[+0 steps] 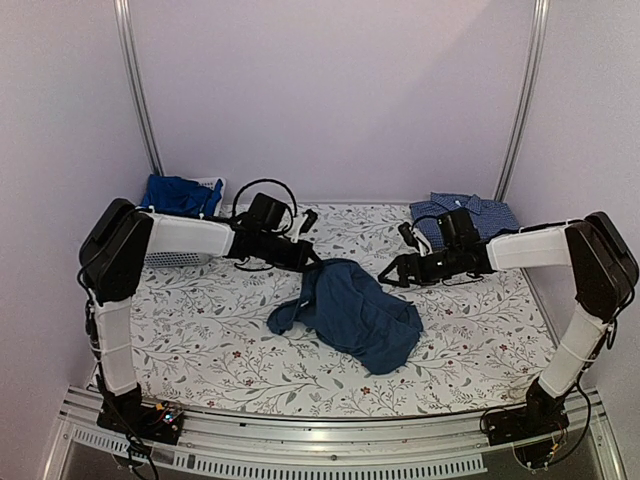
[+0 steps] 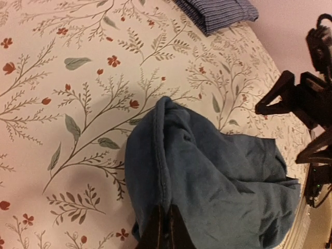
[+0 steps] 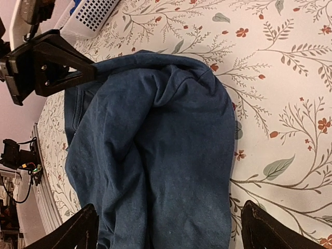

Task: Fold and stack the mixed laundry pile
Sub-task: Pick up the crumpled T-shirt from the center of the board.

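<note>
A dark navy T-shirt (image 1: 355,310) lies crumpled mid-table. My left gripper (image 1: 315,262) is shut on its upper left edge; in the left wrist view the fingertips (image 2: 166,228) pinch a seamed fold of the navy shirt (image 2: 218,181). My right gripper (image 1: 388,272) hangs open over the shirt's upper right. Its fingers (image 3: 78,228) stand wide apart, one on each side of the navy cloth (image 3: 155,155). A blue checked shirt (image 1: 465,215) lies folded at the back right. A royal-blue garment (image 1: 180,195) sits in the basket at the back left.
The white mesh basket (image 1: 170,258) stands at the back left, partly under my left arm. A floral cloth (image 1: 230,340) covers the table. Walls close in on both sides and the back. The metal rail (image 1: 330,435) runs along the near edge.
</note>
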Available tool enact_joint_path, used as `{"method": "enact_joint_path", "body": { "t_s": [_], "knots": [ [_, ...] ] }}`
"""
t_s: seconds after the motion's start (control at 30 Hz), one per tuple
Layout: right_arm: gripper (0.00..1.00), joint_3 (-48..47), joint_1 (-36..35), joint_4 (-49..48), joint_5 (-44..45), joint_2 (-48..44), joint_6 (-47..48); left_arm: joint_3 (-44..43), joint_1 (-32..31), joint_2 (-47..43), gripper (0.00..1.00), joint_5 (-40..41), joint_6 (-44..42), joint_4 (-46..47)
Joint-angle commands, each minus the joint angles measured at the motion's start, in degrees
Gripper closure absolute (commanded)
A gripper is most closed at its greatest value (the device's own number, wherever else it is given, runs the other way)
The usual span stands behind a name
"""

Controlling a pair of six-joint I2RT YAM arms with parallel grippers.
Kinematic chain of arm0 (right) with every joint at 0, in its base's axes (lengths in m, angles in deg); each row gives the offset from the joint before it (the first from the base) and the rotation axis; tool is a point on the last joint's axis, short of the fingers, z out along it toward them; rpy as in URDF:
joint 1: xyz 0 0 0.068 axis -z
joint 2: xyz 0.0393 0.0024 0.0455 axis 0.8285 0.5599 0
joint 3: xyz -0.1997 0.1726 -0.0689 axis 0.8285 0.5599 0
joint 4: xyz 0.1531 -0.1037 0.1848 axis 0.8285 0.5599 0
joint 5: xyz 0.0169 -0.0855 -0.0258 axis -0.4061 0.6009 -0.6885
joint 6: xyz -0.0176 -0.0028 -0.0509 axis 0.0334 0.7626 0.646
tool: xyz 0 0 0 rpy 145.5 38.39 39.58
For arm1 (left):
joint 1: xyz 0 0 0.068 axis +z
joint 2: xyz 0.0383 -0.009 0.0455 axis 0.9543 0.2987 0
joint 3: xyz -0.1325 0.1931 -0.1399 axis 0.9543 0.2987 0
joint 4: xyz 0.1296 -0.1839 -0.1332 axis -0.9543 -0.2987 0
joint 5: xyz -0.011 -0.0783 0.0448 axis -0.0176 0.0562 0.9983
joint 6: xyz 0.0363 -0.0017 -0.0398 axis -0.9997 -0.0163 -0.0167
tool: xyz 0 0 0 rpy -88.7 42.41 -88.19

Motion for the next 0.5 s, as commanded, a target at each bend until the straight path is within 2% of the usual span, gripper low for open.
{"method": "enact_joint_path", "body": {
  "t_s": [0.0, 0.23, 0.37, 0.47],
  "knots": [
    [0.06, -2.5, -1.0, -1.6, -2.0, -3.8, 5.1, 0.0, -3.4, -11.6, 1.00, -8.2, -6.8, 1.2],
    [0.02, -2.2, -2.8, -2.1, -2.0, -12.1, 12.0, -2.3, -5.7, -19.3, 1.00, -18.6, -10.9, -1.4],
    [0.01, -0.5, -2.9, -3.9, -1.7, -17.2, 17.3, -3.4, -6.6, -22.5, 1.00, -18.8, -15.8, -6.1],
    [0.01, 1.4, -2.9, -3.8, -3.1, -19.9, 18.6, -3.3, -6.3, -25.5, 1.00, -15.9, -17.4, -7.7]
  ]
}}
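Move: The left hand already pinches the T-shirt's far edge. The shirt's middle lies about 10 cm back and 7 cm right of it, some 3 cm lower. The laundry basket stands roughly 28 cm to this hand's left and 8 cm farther out; the folded checked shirt, 29 cm right and 11 cm ahead. From the open right hand, the T-shirt's middle is about 8 cm back, 7 cm left and 4 cm down, the checked shirt 14 cm ahead and 10 cm right. Keeping its shut pinch on the T-shirt's edge, the left hand hoists it some 21 cm up off the board while drawing about 10 cm back and slightly right, its fingers tipping up and swinging clockwise. The right hand, wide open and still clear of the cloth, rises alongside by about 13 cm, fingers tipping up roughly 30 degrees. ##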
